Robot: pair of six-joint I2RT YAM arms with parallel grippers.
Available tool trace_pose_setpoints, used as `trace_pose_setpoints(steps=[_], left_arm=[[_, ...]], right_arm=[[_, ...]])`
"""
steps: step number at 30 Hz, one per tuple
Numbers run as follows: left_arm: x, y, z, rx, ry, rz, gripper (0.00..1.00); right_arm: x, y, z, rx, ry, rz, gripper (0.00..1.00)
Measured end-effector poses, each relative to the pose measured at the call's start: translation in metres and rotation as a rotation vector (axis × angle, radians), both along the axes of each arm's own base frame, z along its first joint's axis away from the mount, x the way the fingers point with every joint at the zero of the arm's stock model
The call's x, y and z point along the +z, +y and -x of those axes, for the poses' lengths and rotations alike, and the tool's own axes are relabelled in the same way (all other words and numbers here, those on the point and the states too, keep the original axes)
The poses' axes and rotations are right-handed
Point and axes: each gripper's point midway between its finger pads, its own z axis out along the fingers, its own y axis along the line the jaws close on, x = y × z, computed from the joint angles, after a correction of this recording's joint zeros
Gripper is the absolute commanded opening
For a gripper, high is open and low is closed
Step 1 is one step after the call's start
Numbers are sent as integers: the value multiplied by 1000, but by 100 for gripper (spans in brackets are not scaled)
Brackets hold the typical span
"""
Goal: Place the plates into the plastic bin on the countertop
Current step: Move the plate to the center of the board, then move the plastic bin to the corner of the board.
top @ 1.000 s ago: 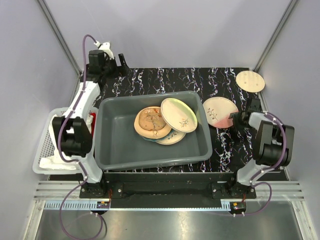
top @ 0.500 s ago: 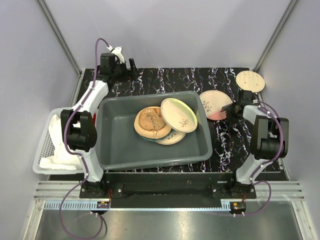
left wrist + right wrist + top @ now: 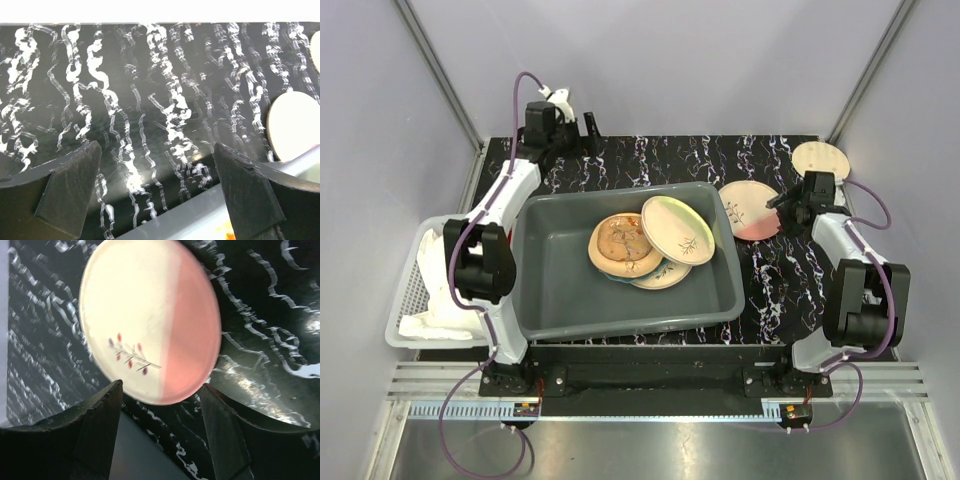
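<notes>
The grey plastic bin (image 3: 555,290) stands mid-countertop and holds the orange woven plate (image 3: 623,243), a cream leaf-sprig plate (image 3: 677,230) and another plate under them. A cream-and-pink plate (image 3: 748,210) lies on the black veined countertop (image 3: 670,160) by the bin's far right corner. My right gripper (image 3: 778,200) is open just right of it. In the right wrist view the plate's (image 3: 150,320) near edge sits between the spread fingers (image 3: 97,425), untouched. A pale plate (image 3: 820,160) lies at the far right corner. My left gripper (image 3: 592,130) is open and empty over the far left countertop.
A white mesh basket (image 3: 408,290) with white cloth (image 3: 435,318) stands left of the bin. The left wrist view shows the bin's rim (image 3: 200,215) below the open gripper (image 3: 157,190) and the cream-and-pink plate (image 3: 295,125) at right. Grey walls enclose the countertop.
The cream-and-pink plate has shifted up and left toward the bin's corner. My right gripper swung to the far side with it. My left gripper moved right along the far edge.
</notes>
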Motion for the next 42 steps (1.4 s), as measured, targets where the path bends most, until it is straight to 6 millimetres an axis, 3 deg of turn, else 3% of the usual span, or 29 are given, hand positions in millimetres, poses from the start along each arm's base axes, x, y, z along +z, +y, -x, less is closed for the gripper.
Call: trace_pose_setpoints(steps=[5,8,12,17,22,30,34,37,42], left_arm=[[37,-34,-13,-58,-93,20,99],[44,-52,-23,-84,-125,37,99],[21,-75,-32,-105,-90,67,99],[-28,-98,-35,-124,10,70,99],[-42,-112,-27,-139,51,61,99],[-39,-113,-17,-150,46,9,99],[-20,-106,-6,-154,29,-9,99],[0,-101,5,-156,0,-11,99],[35,-89,32,-157,-37,-17,99]], right_arm=[[-15,-34,12,-108,62,-25,71],[-23,-53,22,-156,86,-28,71],[-34,-58,33,-152,115,-52,71],[-43,-49,32,-57,131,-70,71],[-47,-53,20,-4,144,-40,70],[-80,-43,9,99,255,-37,69],[-81,-37,7,147,323,21,68],[-79,-35,14,168,390,82,68],[-84,-36,46,182,533,132,68]])
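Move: The pink-and-cream plate lies about 3 cm ahead of the right hand and 4 cm to its left, some 9 cm below the fingers. The green-rimmed plate on the bin's stack is roughly 22 cm left of that hand and 4 cm back; the far cream plate sits 13 cm ahead and 13 cm to its right. From the left hand, the pink-and-cream plate is about 37 cm right, 13 cm back and 21 cm below. Swing the open right gripper right and back off the plate, then bring it down about 8 cm in all beside the plate's pink near-right edge, easing forward before drawing back and tipping the fingers some 30 degrees to point nearly straight down. Carry the empty, open left gripper about 12 cm right beyond the bin's far rim, rising, dipping, then drawing back, up and slightly left. ##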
